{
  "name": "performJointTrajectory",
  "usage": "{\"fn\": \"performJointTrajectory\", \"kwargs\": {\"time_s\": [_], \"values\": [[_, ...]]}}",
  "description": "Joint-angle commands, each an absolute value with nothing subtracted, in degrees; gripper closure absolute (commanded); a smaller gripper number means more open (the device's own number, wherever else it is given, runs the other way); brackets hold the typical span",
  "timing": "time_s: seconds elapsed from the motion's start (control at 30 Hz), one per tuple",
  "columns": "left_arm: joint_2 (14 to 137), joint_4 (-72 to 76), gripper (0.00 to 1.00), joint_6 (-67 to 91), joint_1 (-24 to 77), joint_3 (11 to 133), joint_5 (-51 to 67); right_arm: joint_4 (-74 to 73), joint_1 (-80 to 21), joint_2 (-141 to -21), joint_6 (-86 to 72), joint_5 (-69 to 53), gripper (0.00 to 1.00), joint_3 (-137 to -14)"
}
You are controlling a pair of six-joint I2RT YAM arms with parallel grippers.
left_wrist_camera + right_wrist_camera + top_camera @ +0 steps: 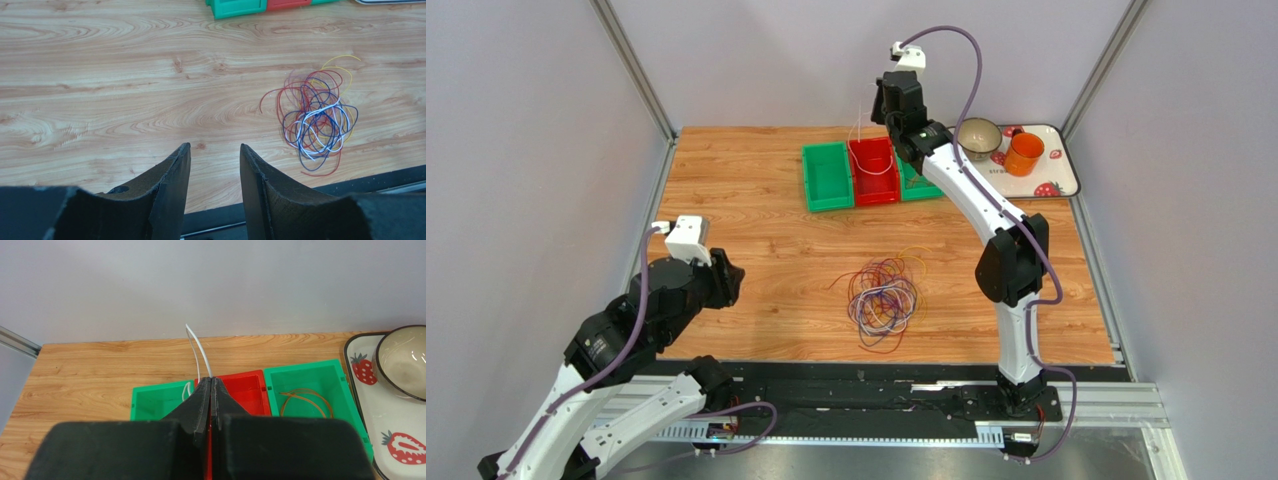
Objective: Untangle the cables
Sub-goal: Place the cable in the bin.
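Observation:
A tangle of red, blue, white, yellow and purple cables [884, 300] lies on the wooden table near the front middle; it also shows in the left wrist view [315, 117]. My right gripper [879, 112] is raised over the red bin [873, 172] and is shut on a white cable [200, 351], whose loop hangs down toward that bin [876, 163]. In the right wrist view the gripper [212, 381] has its jaws pressed together. My left gripper [215, 147] is open and empty, high over the table to the left of the tangle [726, 280].
Three bins stand in a row at the back: a green one [827, 176], the red one, and a green one [310, 382] holding an orange cable [305, 399]. A strawberry tray [1058, 178] at the back right carries a bowl [978, 138] and an orange cup [1024, 154].

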State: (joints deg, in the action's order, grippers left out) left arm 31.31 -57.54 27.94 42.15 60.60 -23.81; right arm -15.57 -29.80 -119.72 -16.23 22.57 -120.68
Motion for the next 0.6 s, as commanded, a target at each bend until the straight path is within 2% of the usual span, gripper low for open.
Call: {"fn": "performJointTrajectory", "kwargs": {"time_s": [0.0, 0.3, 0.57], "values": [[31.82, -55.64, 0.50, 26.72, 41.75, 60.47, -22.94, -14.94, -29.62, -120.41, -17.58, 25.22, 1.00, -118.75], [31.64, -55.72, 0.50, 26.72, 41.75, 60.47, -23.03, -18.19, -29.44, -121.64, -19.07, 24.17, 1.00, -113.21], [31.38, -55.81, 0.50, 26.72, 41.66, 60.47, -23.12, -21.36, -29.44, -124.54, -18.90, 23.03, 1.00, -114.43]]}}
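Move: The red bin's middle lies about 4 cm ahead of the right hand and straight below it, some 26 cm down; the shut fingers hold the white cable. The green bins flank the red bin: the right one, holding orange cables, about 10 cm to the hand's right and 5 cm ahead, the empty left one 10 cm to its left and 3 cm ahead. From the left hand, the red bin is some 42 cm ahead, 26 cm right and 24 cm down. Lower the right gripper about 11 cm towards the red bin, nearly straight down, with barely a centimetre of drift back. Keep the fingers shut on the white cable all the way, and tip them some 15 degrees further downwards as you sink, so the hanging loops go down into the bin. ##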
